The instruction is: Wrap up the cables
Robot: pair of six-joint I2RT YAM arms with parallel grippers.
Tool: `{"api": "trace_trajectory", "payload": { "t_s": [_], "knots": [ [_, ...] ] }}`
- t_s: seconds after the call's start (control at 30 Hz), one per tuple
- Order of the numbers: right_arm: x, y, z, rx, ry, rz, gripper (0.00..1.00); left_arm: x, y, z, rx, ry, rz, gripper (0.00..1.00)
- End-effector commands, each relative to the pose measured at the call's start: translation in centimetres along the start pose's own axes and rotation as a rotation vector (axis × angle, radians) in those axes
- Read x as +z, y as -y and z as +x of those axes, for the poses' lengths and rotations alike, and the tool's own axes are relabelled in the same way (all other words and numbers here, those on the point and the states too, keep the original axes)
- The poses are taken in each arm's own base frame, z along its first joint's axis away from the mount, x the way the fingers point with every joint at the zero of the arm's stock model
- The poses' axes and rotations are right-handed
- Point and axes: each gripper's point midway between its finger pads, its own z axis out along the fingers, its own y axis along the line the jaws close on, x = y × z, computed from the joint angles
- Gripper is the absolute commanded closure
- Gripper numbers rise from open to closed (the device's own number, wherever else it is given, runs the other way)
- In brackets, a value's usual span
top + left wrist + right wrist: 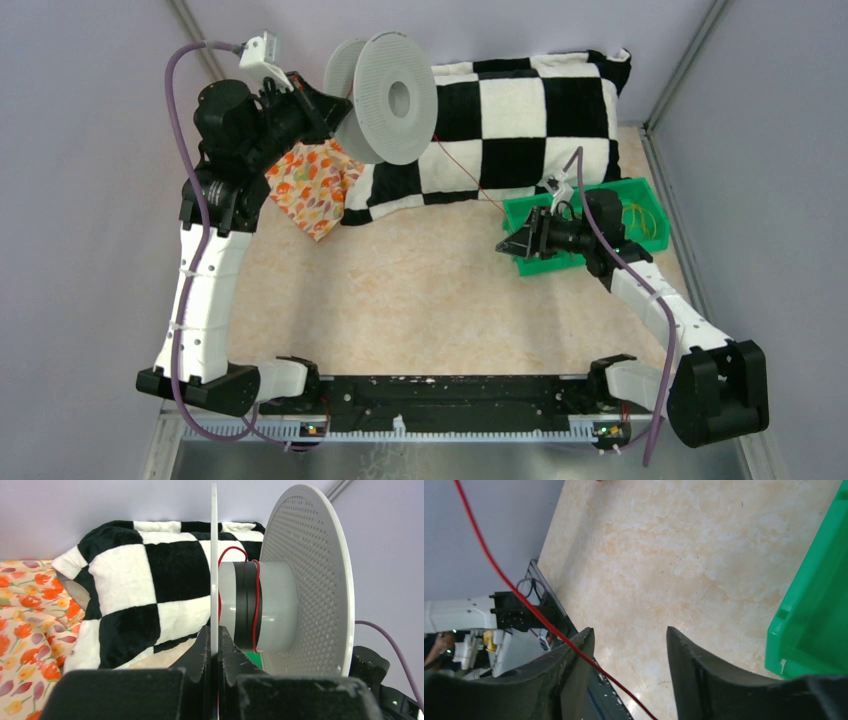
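Observation:
My left gripper (214, 630) is shut on the thin near flange of the grey spool (272, 605), which it holds up off the table (385, 95). A red cable (257, 600) loops round the spool's hub. From there the red cable (465, 175) slants down toward my right gripper (505, 245). In the right wrist view the red cable (499, 572) crosses the left finger and passes loosely between the jaws of the right gripper (630, 632), which is open. Yellow cables (645, 220) lie in the green bin (520, 208).
A black-and-white checkered cushion (520, 110) lies along the back of the table. A floral cloth (310, 185) sits under the left arm. The green bin (814, 605) stands right beside the right gripper. Walls close in on both sides.

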Motion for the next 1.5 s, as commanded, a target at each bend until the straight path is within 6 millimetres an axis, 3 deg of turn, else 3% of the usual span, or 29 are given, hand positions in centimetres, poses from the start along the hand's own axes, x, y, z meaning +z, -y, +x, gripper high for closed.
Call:
{"api": "trace_trajectory", "payload": {
  "t_s": [0.0, 0.3, 0.5, 0.7, 0.93, 1.03, 1.47],
  "knots": [
    [-1.4, -1.6, -2.3, -0.095, 0.031, 0.012, 0.56, -1.5, 1.7, -5.1, 0.028, 0.157, 0.049, 1.00],
    [-3.4, -3.7, -4.5, -0.174, 0.065, 0.049, 1.00, -1.0, 1.2, -3.8, -0.008, 0.128, 0.061, 1.00],
    [-5.4, -5.2, -7.9, -0.268, 0.149, 0.128, 1.00, -0.6, 0.8, -2.5, -0.016, 0.092, 0.064, 1.00],
    [-6.9, -6.2, -13.8, -0.320, 0.271, 0.246, 1.00, 0.5, -0.1, 0.4, -0.077, 0.024, 0.080, 1.00],
    [-9.8, -5.9, -21.4, -0.355, 0.417, 0.444, 1.00, 0.8, -0.6, 2.2, -0.088, -0.019, 0.082, 1.00],
    [-11.1, -6.9, -24.1, -0.369, 0.472, 0.473, 1.00, 0.9, -0.7, 2.7, -0.099, -0.036, 0.085, 1.00],
    [-16.5, -11.9, -31.2, -0.466, 0.690, 0.551, 1.00, 1.6, -0.2, 4.3, -0.162, -0.073, 0.153, 1.00]
  ]
}}
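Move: Passing between the right hand's open fingers, within 1 or 2 cm of the hand point, runs the red cable. From that hand the spool hangs roughly 23 cm to the left, 12 cm ahead and 30 cm higher; the green box stands about 16 cm to the right, 7 cm ahead and 16 cm lower. The left hand has the spool's middle some 6 cm ahead and 7 cm right at its own height, and the cable's stretch at the right hand about 27 cm right, 6 cm back, 30 cm lower. Closing on the red cable, the right fingers pinch shut early while the hand starts to rise; it then climbs some 30 cm in all, swinging about 10 cm forward and 10 cm right, fingers tilting up and turning clockwise to point ahead over the blanket. The left hand keeps its clamp on the spool's rim and sinks about 8 cm, tipping slightly downward. ##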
